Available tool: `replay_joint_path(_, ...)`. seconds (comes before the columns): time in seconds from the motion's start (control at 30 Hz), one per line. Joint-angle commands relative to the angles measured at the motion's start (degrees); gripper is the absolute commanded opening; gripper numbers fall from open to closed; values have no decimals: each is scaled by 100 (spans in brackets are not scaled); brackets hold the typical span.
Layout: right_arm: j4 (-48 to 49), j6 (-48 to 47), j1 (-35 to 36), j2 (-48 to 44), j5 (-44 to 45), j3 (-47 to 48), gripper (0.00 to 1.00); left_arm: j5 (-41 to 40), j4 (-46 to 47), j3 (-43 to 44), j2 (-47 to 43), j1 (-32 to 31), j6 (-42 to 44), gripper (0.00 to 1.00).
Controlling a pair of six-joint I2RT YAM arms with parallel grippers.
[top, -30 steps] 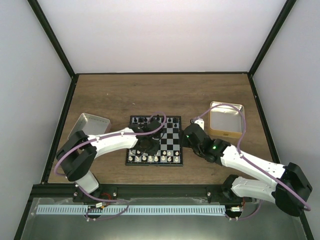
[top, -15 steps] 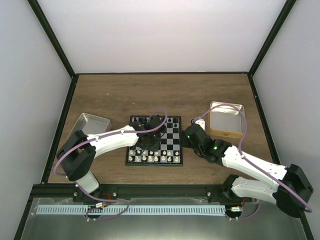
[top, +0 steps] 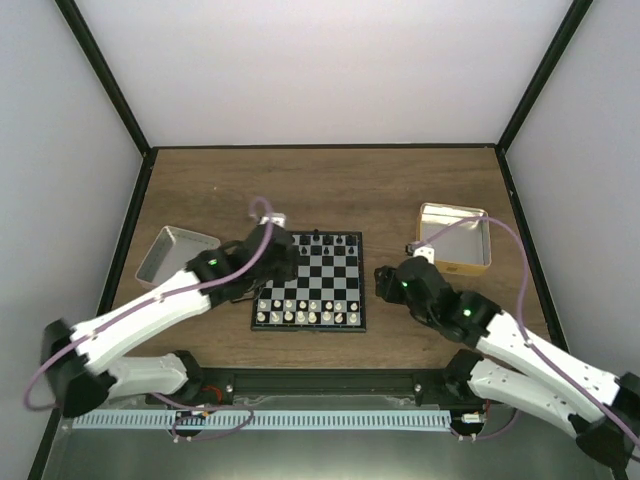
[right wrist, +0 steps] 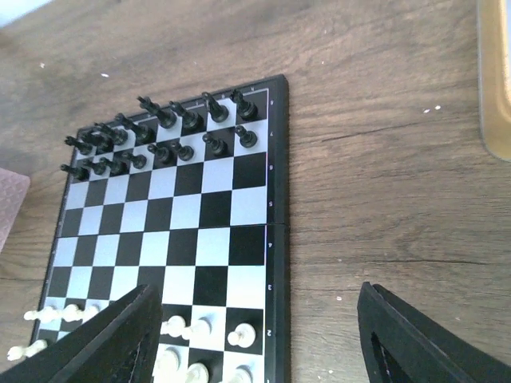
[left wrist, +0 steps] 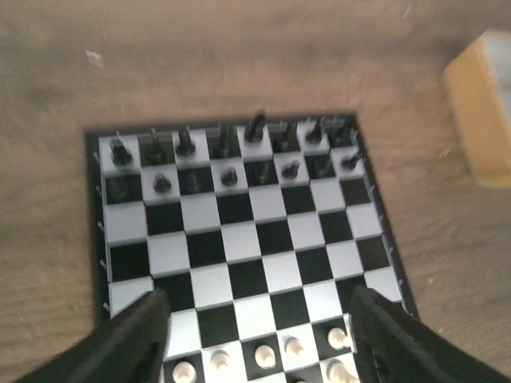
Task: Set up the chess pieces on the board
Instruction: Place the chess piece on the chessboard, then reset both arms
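The board (top: 322, 277) lies in the middle of the table. Black chess pieces (top: 326, 241) fill its two far rows and cream-white pieces (top: 305, 315) stand along its near rows. My left gripper (top: 278, 262) hovers at the board's left side. In the left wrist view it (left wrist: 259, 339) is open above the white pieces (left wrist: 294, 347), nothing between its fingers (left wrist: 132, 339). My right gripper (top: 385, 281) hangs just off the board's right edge. In the right wrist view it (right wrist: 263, 335) is open and empty, straddling that edge (right wrist: 275, 239).
A silver tin tray (top: 160, 262) sits left of the board, under the left arm. A gold-rimmed square tin (top: 478, 232) stands at the right, its corner showing in the right wrist view (right wrist: 497, 80). Bare wooden tabletop (top: 320, 190) lies beyond the board.
My left gripper has moved away from over the board's middle toward its left edge and opened. The right arm has pulled slightly back and to the right.
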Motion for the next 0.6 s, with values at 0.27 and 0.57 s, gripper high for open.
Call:
replay_joint_path(0.27,-1227,-610,-31,-1522,517,1097,86,-1257,859,-865,-3386,-10,537,100)
replay_joint_path(0.57,-1169,-1987,-31,-1936,995,2188,94,-2129,478,-580,-4690,-15,711,100)
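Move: The chessboard's middle lies about 3 cm ahead of the empty left hand, 4 cm to its right and 17 cm below. The two rows of white pieces are centred some 5 cm back and 4 cm right of that hand. From the right hand, also empty, the board's middle is roughly 5 cm ahead, 17 cm left and 15 cm down; the gold-sided tray sits about 15 cm ahead, 19 cm right. Both empty hands rise some 17 cm and spread outward from the chessboard, fingers opening wider and tilting up. ##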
